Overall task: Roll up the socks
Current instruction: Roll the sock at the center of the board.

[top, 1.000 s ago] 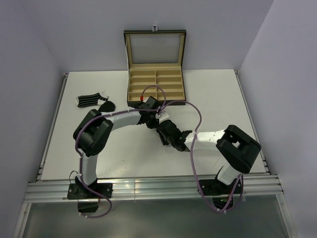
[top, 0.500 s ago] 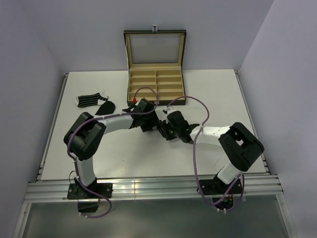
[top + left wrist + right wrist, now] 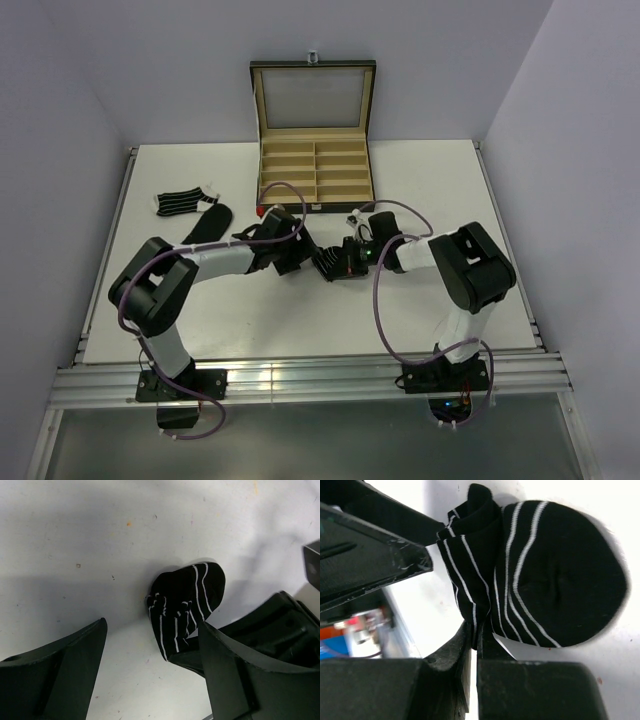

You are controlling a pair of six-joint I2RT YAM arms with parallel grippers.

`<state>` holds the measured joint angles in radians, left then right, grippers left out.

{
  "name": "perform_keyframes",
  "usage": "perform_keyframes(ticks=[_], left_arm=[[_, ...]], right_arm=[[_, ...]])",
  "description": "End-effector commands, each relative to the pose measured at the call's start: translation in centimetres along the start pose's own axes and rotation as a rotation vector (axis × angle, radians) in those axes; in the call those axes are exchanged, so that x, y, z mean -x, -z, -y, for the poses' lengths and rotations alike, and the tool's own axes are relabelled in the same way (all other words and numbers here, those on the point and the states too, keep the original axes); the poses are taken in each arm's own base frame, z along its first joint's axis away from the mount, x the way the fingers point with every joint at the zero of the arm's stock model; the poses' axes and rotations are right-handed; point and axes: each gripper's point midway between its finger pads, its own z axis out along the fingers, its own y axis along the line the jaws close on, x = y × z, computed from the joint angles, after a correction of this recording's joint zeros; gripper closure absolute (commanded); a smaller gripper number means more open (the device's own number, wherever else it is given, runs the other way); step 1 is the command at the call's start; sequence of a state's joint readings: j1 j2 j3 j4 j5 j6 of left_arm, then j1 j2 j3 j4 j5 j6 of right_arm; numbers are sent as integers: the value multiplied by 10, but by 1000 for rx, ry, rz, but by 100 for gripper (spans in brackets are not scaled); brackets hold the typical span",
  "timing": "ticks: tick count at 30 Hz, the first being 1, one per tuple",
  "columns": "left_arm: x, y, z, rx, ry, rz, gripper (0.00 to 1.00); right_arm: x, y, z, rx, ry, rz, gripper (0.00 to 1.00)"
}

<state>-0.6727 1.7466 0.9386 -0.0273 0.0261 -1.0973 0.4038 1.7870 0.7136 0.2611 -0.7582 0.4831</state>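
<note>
A rolled black sock with thin white stripes [image 3: 545, 590] lies on the white table [image 3: 440, 190] near its middle. My right gripper [image 3: 476, 637] is shut on the folded edge of this bundle, pinching the fabric between its pads. My left gripper [image 3: 152, 626] stands open just left of the same bundle [image 3: 187, 605], its fingers [image 3: 65, 675] apart and touching nothing. In the top view both grippers meet tip to tip, left [image 3: 306, 260] and right [image 3: 336, 266]. A flat striped sock [image 3: 180, 203] and a plain black sock [image 3: 207, 222] lie at the far left.
An open black box with tan compartments [image 3: 315, 172] stands at the back of the table, just behind the two grippers. The left gripper's finger [image 3: 370, 555] fills the upper left of the right wrist view. Metal rails [image 3: 300, 380] run along the near edge.
My left gripper has opened and let go of the striped bundle. My right gripper has shut on the bundle's edge, and it has turned in place.
</note>
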Motion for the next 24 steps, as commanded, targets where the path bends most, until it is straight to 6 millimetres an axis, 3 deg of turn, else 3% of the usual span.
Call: perform_keyframes(ticks=[1, 7, 14, 20, 24], left_arm=[[-8, 2, -8, 1, 1, -26, 20], [-16, -7, -11, 13, -9, -51, 23], [-13, -23, -19, 93, -7, -40, 30], [-12, -31, -42, 217, 24, -25, 39], [-18, -35, -62, 301, 29, -40, 52]], right_arm=[[3, 3, -15, 148, -72, -40, 100], [5, 0, 4, 103, -128, -64, 100], [8, -3, 12, 70, -139, -70, 100], [7, -4, 17, 39, -140, -76, 100], [6, -3, 20, 14, -134, -78, 100]])
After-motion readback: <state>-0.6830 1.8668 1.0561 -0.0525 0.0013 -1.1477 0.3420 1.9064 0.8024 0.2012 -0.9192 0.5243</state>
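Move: The half-rolled striped sock lies close to my left hand, roughly 5 cm to its right, 1 cm ahead and 3 cm below. From my right hand, which already pinches its near edge, the bundle is about 2 cm ahead, 2 cm left and 1 cm down. From my left hand, the box stands some 21 cm ahead and 4 cm right, and the plain black sock about 26 cm left and 5 cm ahead. My right hand keeps its pinch almost in place and rolls its top forward another 10 degrees or so, then holds. My left hand first drifts slightly right, then goes forward, right and finally down towards the bundle, about 3 cm in all, its open fingers narrowing from wide to about half as they come around the rolled part. ##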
